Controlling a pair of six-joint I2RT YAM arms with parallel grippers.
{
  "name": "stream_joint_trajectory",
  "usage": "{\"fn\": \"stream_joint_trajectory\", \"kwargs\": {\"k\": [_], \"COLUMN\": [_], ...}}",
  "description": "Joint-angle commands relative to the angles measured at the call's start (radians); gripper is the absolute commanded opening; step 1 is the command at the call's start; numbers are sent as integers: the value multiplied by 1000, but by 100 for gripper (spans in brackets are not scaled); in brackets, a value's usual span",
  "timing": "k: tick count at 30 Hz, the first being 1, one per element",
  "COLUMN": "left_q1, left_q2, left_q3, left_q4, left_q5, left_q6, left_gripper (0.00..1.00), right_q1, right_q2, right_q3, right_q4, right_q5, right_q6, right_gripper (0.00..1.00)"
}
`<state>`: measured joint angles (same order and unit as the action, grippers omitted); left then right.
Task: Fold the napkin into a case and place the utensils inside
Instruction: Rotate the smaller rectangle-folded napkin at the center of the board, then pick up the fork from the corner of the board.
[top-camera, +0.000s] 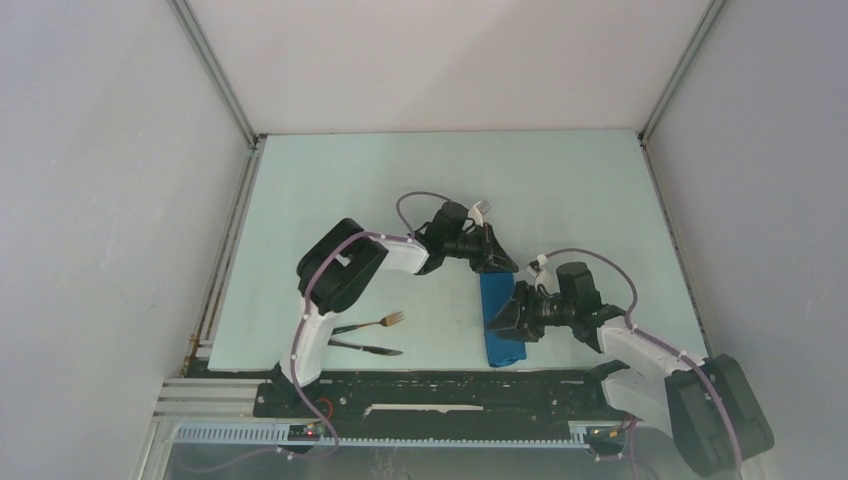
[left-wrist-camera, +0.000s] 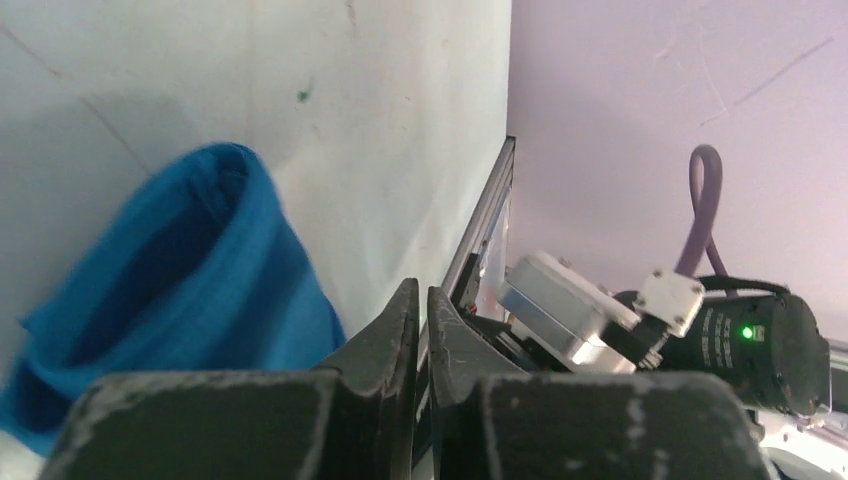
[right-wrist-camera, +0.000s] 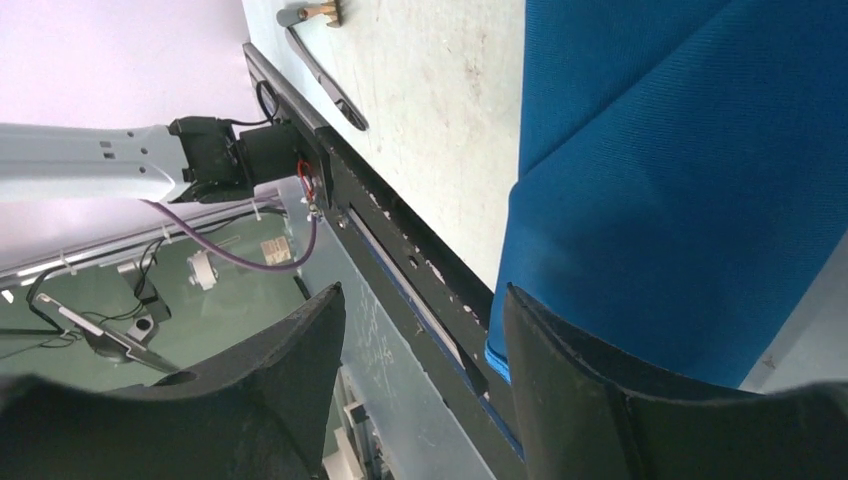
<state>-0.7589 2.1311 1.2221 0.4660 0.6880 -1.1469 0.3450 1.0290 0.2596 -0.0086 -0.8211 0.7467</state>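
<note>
The bright blue napkin lies folded as a narrow long case near the table's front edge. In the left wrist view its far end gapes as an open mouth. My left gripper sits at that far end, just right of the mouth; its jaws are shut with nothing between them. My right gripper hovers over the case's middle, open, one finger over the cloth's edge. The fork and dark knife lie to the left, untouched.
The black frame rail runs along the table's near edge, close to the case's near end. Grey walls enclose the pale table on three sides. The right arm's wrist is close beside my left gripper.
</note>
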Motion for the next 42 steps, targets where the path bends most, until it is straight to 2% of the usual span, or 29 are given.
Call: {"fn": "stream_joint_trajectory", "kwargs": {"k": [1, 4, 7, 9, 13, 15, 18, 21, 24, 27, 29, 31, 34, 36, 37, 38, 40, 42], "left_q1": [35, 51, 55, 57, 62, 65, 68, 67, 71, 86, 110, 143, 165, 164, 169, 170, 168, 160], "left_q2": [98, 183, 237, 248, 244, 236, 205, 130, 8, -144, -251, -371, -524, -620, -678, -735, -796, -834], "left_q3": [46, 85, 106, 106, 114, 119, 141, 196, 251, 314, 333, 314, 271, 183, 138, 75, 36, -8], "left_q4": [115, 86, 77, 77, 68, 56, -5, -171, -364, -620, -819, -1035, -1405, -1557, -1569, -1563, -1595, -1604], "left_q5": [32, 46, 48, 47, 54, 58, 60, 46, 16, -45, -109, -184, -446, -620, -721, -762, -926, -990], "left_q6": [-66, -52, -61, -58, -42, -34, 12, 115, 224, 401, 506, 649, 864, 950, 928, 922, 900, 908], "left_gripper": [11, 11, 11, 11, 11, 11, 13, 23, 42, 53, 62, 71, 74, 74, 75, 76, 76, 74], "right_q1": [-30, -46, -40, -32, 89, 99, 50, 37, 79, 124, 169, 184, 182, 176, 173, 170, 169, 165], "right_q2": [55, 131, 167, 128, -15, -47, -39, 19, 48, -1, -61, -115, -165, -167, -162, -156, -147, -148], "right_q3": [-52, -92, -88, -74, 7, -7, -87, -122, -85, 16, 108, 170, 225, 238, 240, 240, 240, 240], "right_q4": [181, 244, 234, 212, 49, 71, 147, 181, 162, 36, -131, -222, -280, -280, -271, -254, -233, -237], "right_q5": [-75, -71, -58, -70, 15, 4, -8, -1, 45, 111, 197, 224, 231, 227, 217, 205, 183, 166], "right_q6": [-1, 21, 8, 24, 17, 48, 69, 36, 5, -51, -105, -134, -163, -179, -180, -180, -182, -193], "right_gripper": [67, 67, 67, 67, 70, 71, 72, 73, 73, 76, 82, 87, 89, 89, 89, 89, 89, 88]}}
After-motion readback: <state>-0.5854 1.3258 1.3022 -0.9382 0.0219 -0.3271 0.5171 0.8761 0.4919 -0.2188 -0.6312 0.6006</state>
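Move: The folded napkin lies lengthwise fore and aft, its middle about 7 cm back from the left hand, 2 cm to its left and 7 cm below; that hand hovers near the far end. From the right hand, over the near half, the napkin's middle is roughly 5 cm ahead, 1 cm to the right and 5 cm down. The fork lies some 32 cm left of the left hand and 10 cm back, the knife 32 cm left and 15 cm back. Towards the napkin's far end the left hand sinks about 6 cm, easing 3 cm forward, and stays low briefly; then its fingers open wide as it lifts clear and swings some 27 cm left, rolling over about 50 degrees. Over the near half, the wide-open right hand dips, rises and dips again by a few centimetres, then lifts away, opening further. ##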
